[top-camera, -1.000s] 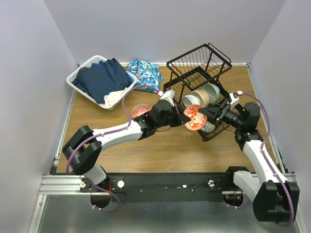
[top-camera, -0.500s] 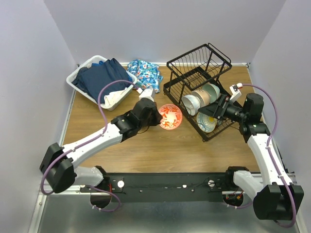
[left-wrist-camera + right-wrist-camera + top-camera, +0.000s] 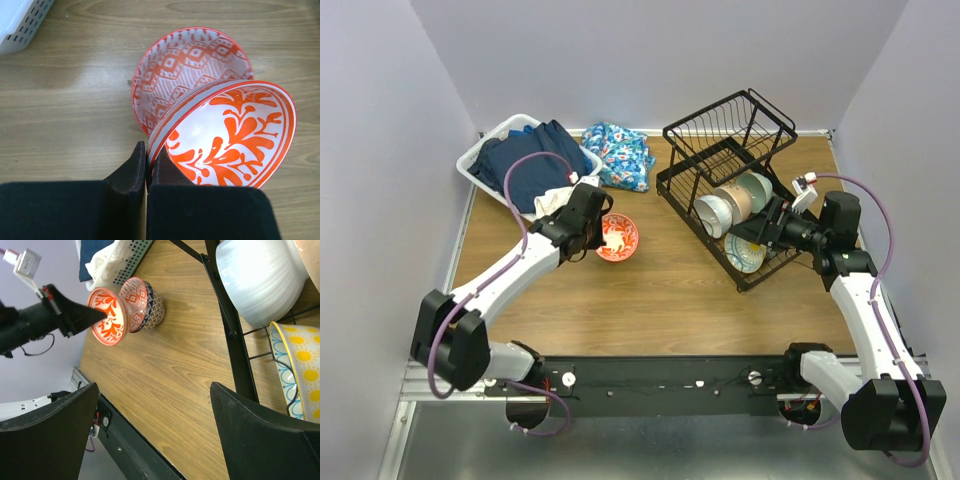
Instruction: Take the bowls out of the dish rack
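My left gripper (image 3: pixel 147 165) is shut on the rim of a red-orange floral bowl (image 3: pixel 230 135), one finger inside and one outside. The bowl (image 3: pixel 620 238) hangs tilted over a red patterned bowl (image 3: pixel 185 60) that stands on the table. The black dish rack (image 3: pixel 730 150) at the back right holds a white bowl (image 3: pixel 713 213), a tan bowl (image 3: pixel 735 200), a mint green bowl (image 3: pixel 757 187) and a yellow bowl with a teal rim (image 3: pixel 300 370). My right gripper (image 3: pixel 155 410) stands open and holds nothing, above the bowls in the rack.
A white laundry basket (image 3: pixel 480 150) with dark blue clothes stands at the back left. A blue floral cloth (image 3: pixel 620 150) lies beside it. Grey walls close in the table on three sides, and a black rail runs along the near edge.
The right gripper has let go of the floral bowl and opened wide. The left arm has carried that bowl leftwards to the patterned bowl.
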Motion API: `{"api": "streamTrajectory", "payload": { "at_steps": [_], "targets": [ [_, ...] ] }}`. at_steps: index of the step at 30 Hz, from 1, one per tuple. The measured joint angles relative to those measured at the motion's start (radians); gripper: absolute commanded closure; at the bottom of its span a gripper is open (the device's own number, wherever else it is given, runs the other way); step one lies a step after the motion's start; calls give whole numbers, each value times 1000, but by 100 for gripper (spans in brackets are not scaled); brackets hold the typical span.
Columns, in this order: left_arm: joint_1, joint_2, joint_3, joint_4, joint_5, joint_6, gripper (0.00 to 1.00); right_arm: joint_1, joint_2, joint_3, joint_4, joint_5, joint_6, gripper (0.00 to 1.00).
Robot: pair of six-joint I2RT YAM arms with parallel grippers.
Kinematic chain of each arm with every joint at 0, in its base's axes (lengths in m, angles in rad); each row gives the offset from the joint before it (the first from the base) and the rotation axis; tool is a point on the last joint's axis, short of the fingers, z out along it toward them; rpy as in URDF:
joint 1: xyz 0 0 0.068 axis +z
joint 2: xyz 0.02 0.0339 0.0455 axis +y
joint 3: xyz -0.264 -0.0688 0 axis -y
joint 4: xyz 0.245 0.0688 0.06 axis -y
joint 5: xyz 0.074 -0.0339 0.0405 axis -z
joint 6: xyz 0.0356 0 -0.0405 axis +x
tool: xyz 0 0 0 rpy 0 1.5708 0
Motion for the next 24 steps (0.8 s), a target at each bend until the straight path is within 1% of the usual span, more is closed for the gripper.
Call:
{"api": "streamTrajectory", "payload": {
  "at_steps": [7, 11, 14, 17, 18, 24],
  "targets": [
    [54, 150, 96, -25, 5, 70, 100, 0, 0, 0, -26, 10, -20, 0],
    [66, 190, 130, -22, 15, 86, 100, 0, -2, 0, -45, 16, -26, 0],
    [72, 211, 139, -17, 28, 92, 96, 0, -6, 0, -51, 23, -31, 0],
    [72, 227, 139, -13, 44, 92, 90, 0, -12, 0, -52, 26, -31, 0],
    [72, 230, 139, -12, 48, 91, 84, 0, -13, 0, -52, 26, -31, 0],
    [74, 243, 138, 6, 82, 77, 62, 0, -19, 0, -53, 29, -32, 0]
  ]
}}
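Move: Just ahead of the left hand, which already holds the red floral bowl by its left rim, stands the bowl stack with the red patterned bowl on top: about 5 cm forward, 3 cm right and 7 cm below. The white basket lies some 18 cm ahead and 18 cm left, the blue floral cloth about 22 cm ahead and 5 cm right, both roughly 9 cm lower. From the right hand the stack is some 31 cm left, 3 cm ahead and 15 cm below. Bringing the red floral bowl onto the stack, the left hand goes about 4 cm forward while sinking, then eases straight down to some 3 cm lower in all, the fingers tipping slightly steeper. Only near the end do the fingers open, to about a quarter, easing their pinch with the rim still between the tips. ##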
